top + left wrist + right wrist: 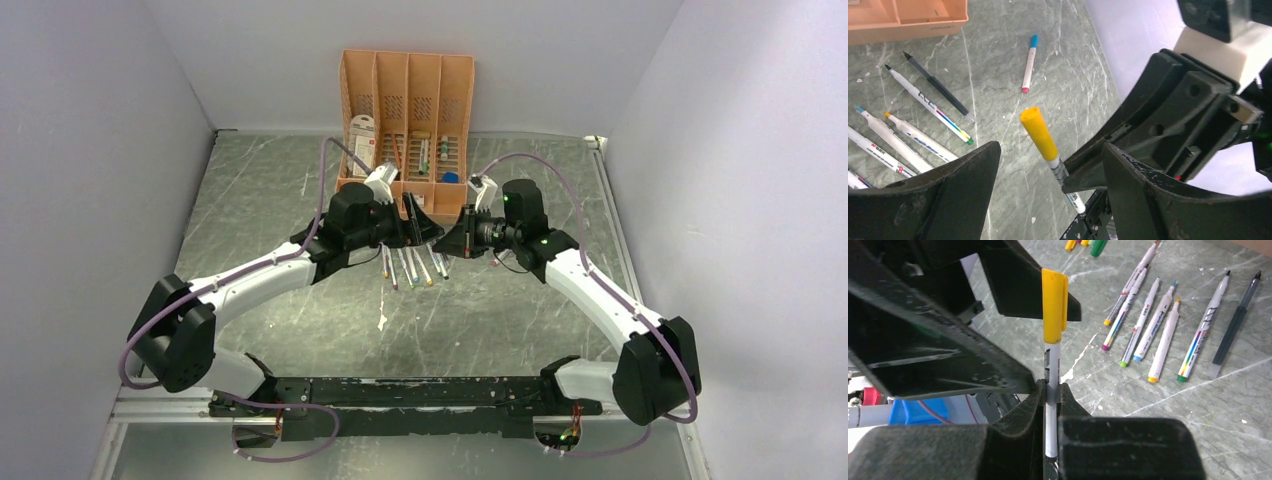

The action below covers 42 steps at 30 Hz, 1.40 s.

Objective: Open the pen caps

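My right gripper (1050,390) is shut on the pale barrel of a pen (1052,370) and holds it up above the table. The yellow pen cap (1054,305) still sits on the pen's end. In the left wrist view that yellow cap (1039,134) stands between my left gripper's (1050,150) spread fingers, with a gap on each side, so the left gripper is open. In the top view the two grippers (415,228) (452,240) meet in front of the organiser. Several uncapped pens (1148,325) lie on the table. Loose caps (1096,246) show at the right wrist view's top edge.
The peach-orange organiser (405,110) stands at the back, just behind the grippers. A pen with a blue cap (1028,62) lies alone near it. A dark pen (1235,325) lies beside the row of pens. Grey walls close in the table on both sides.
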Available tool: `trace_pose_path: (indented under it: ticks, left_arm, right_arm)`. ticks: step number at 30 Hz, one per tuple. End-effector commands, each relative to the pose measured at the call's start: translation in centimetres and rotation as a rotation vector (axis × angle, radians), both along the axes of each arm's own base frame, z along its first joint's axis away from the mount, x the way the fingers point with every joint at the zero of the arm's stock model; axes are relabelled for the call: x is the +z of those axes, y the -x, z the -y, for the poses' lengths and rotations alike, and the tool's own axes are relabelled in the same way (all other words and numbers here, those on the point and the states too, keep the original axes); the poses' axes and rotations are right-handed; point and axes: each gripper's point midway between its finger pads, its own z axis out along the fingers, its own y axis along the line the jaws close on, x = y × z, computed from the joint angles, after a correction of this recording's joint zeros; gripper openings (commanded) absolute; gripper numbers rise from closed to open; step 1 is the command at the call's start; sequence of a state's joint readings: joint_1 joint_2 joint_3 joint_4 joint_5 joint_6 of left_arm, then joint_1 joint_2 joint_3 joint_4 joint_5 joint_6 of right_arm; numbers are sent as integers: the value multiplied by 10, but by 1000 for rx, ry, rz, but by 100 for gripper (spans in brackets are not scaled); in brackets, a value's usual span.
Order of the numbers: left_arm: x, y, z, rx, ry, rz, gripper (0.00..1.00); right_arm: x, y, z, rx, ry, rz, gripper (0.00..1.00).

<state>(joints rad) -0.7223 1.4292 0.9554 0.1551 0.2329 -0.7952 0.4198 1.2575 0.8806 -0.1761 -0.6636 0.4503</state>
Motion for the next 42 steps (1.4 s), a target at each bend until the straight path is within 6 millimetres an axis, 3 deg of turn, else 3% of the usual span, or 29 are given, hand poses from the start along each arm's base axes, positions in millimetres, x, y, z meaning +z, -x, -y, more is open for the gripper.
trace_pose_path:
  ticks: [1, 8, 17, 20, 22, 24, 26, 30, 35, 42]
  left_arm:
    - [0, -7, 3, 11, 28, 12, 83]
    - [-5, -13, 3, 37, 27, 5, 71]
    - [-7, -16, 2, 59, 24, -3, 45]
    - [-9, -16, 2, 64, 18, -11, 19]
    - [-10, -16, 3, 62, 16, -17, 8]
    - [-10, -16, 3, 60, 21, -19, 7]
    - [-9, -15, 3, 58, 26, -19, 7]
    - [-6, -14, 3, 53, 34, -20, 7]
    - [-2, -12, 5, 46, 46, -21, 7]
    - [0, -10, 8, 30, 73, -28, 7]
  right_arm:
    - [13, 6, -3, 23, -46, 20, 0]
    - [12, 14, -5, 37, -48, 10, 0]
    - [7, 19, -7, 50, -37, -3, 0]
    - [5, 21, -8, 54, -33, -7, 0]
    - [4, 21, -9, 54, -33, -7, 0]
    - [4, 21, -9, 54, -34, -8, 0]
    - [3, 20, -9, 50, -32, -12, 15]
    - [0, 18, -9, 42, -28, -14, 31]
    - [-4, 15, -11, 38, -31, -19, 38]
    - [-13, 14, -22, 59, -30, -32, 39]
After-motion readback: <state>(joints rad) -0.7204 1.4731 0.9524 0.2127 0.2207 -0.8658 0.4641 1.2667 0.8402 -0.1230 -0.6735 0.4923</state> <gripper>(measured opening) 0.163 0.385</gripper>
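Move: The yellow cap stands upright on the pen still pinched by the right fingers. It is about 2 cm ahead of the left hand, 1 cm to its right and 1 cm below, already between its spread fingers; from the right hand it is some 3 cm up, 2 cm ahead and 1 cm left. On the table, roughly 19 cm below the left hand, the uncapped green pen lies 7 cm ahead and 3 cm right, the uncapped yellow pen about 4 cm straight ahead. Ease the left gripper about 1 cm forward, slightly right and down, shutting its fingers until they pinch the yellow cap, while the right gripper carries the pen back about 1.5 cm to meet them. Once the left has its grip, hold it nearly still and open the right fingers a bit over a third, letting go of the white barrel, then let the right hand drift slightly left and down. ##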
